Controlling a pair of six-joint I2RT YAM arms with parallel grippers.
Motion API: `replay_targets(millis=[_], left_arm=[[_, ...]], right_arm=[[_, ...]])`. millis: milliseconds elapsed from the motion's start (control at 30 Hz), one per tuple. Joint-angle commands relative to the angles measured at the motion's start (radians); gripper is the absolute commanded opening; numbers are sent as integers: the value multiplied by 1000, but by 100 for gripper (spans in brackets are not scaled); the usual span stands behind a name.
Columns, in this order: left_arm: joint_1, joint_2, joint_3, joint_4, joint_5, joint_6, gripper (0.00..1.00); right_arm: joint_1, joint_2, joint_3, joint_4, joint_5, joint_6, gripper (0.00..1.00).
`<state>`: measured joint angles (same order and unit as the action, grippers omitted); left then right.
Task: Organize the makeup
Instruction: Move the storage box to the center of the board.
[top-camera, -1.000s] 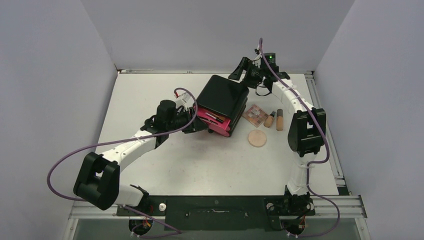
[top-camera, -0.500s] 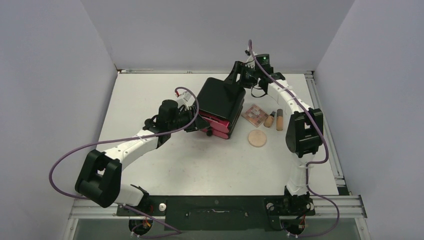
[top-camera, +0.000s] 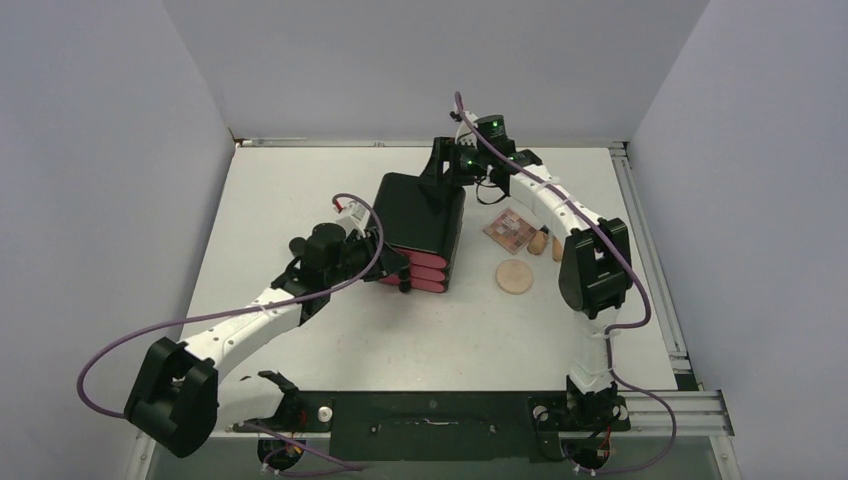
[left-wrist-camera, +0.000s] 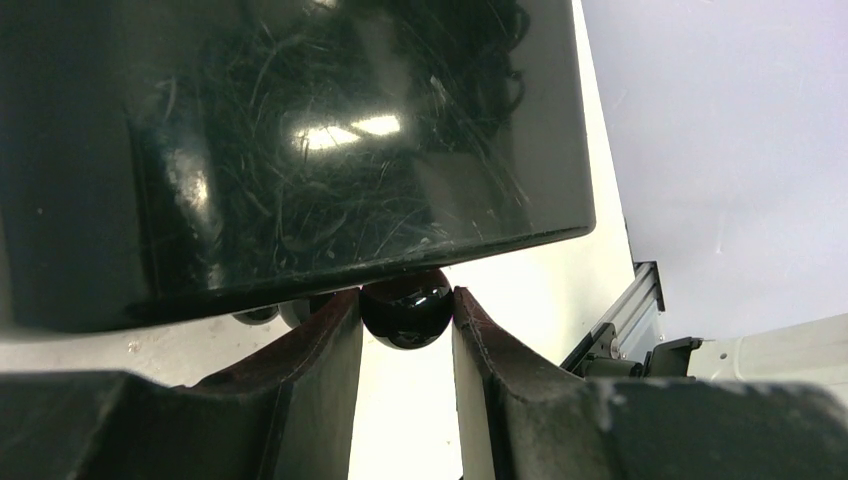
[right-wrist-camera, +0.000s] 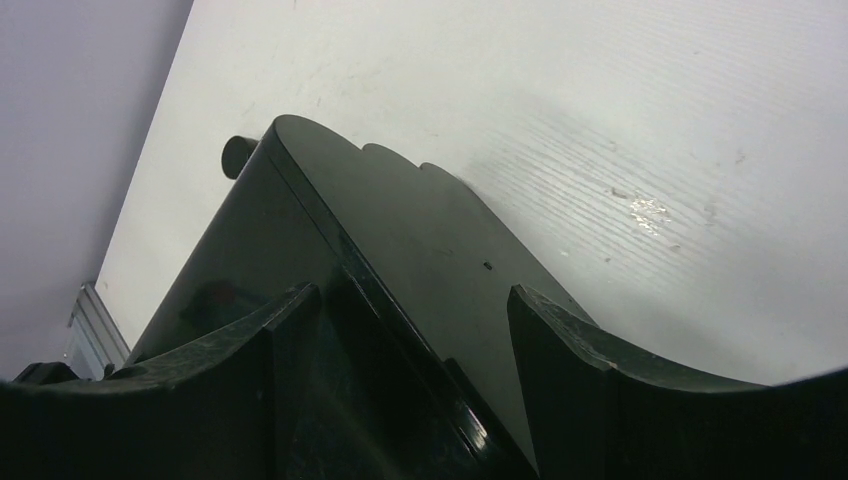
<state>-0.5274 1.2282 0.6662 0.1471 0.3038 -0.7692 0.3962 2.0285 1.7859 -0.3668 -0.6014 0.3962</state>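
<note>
A black cabinet (top-camera: 425, 210) with pink drawers (top-camera: 425, 275) stands mid-table, all drawers pushed in. My left gripper (top-camera: 398, 268) (left-wrist-camera: 405, 300) is shut on a round black drawer knob (left-wrist-camera: 405, 312) at the cabinet's front. My right gripper (top-camera: 445, 170) (right-wrist-camera: 412, 292) is at the cabinet's back top edge (right-wrist-camera: 350, 250), open, its jaws straddling that edge. Makeup lies to the right of the cabinet: a square eyeshadow palette (top-camera: 508, 229), a round peach disc (top-camera: 514, 275) and tan tubes (top-camera: 540, 242) partly hidden behind the right arm. No pencils or brush are in view.
The right arm's elbow (top-camera: 592, 265) hangs over the table just right of the makeup. Grey walls close in on three sides, with a metal rail (top-camera: 650, 250) along the table's right edge.
The open pink drawer with pencils inside has been pushed shut. The cabinet has turned and slid left. The right gripper moved left with it, coming onto its back edge.
</note>
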Motion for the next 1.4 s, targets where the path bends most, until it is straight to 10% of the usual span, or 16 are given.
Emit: replay_targets(millis=[0, 733, 967, 1367], left_arm=[[-18, -96, -19, 45, -95, -8, 18], [-9, -205, 7, -215, -130, 124, 78], [-8, -328, -42, -322, -103, 169, 86], [-9, -423, -231, -163, -80, 149, 85]], right_arm=[[95, 42, 11, -35, -45, 28, 65], [17, -22, -102, 207, -2, 208, 75], [-34, -48, 13, 34, 79, 73, 85], [22, -427, -368, 196, 143, 115, 85]])
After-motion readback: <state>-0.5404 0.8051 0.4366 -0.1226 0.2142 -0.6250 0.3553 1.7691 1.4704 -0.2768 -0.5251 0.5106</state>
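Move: The storage box's middle lies about 9 cm ahead of the left hand, 3 cm right and 5 cm lower; that hand already has the box's top knob between its fingers. From the right hand, at the box's far right corner, the middle is roughly 7 cm back, 4 cm left and 7 cm down. On the table, the palette lies 9 cm back and 18 cm right of the right hand, the round powder 20 cm back and 19 cm right. The storage box is shifted by both hands: the left, still holding the top knob, draws left and slightly back about 2 cm, while the right keeps pushing at the far right corner, some 3 cm left. The left hand then opens wide, lets go and withdraws back and left, rising slightly before dipping. The right turns back rightward about 8 cm, opening wider, swinging forward and then back beside the corner. ##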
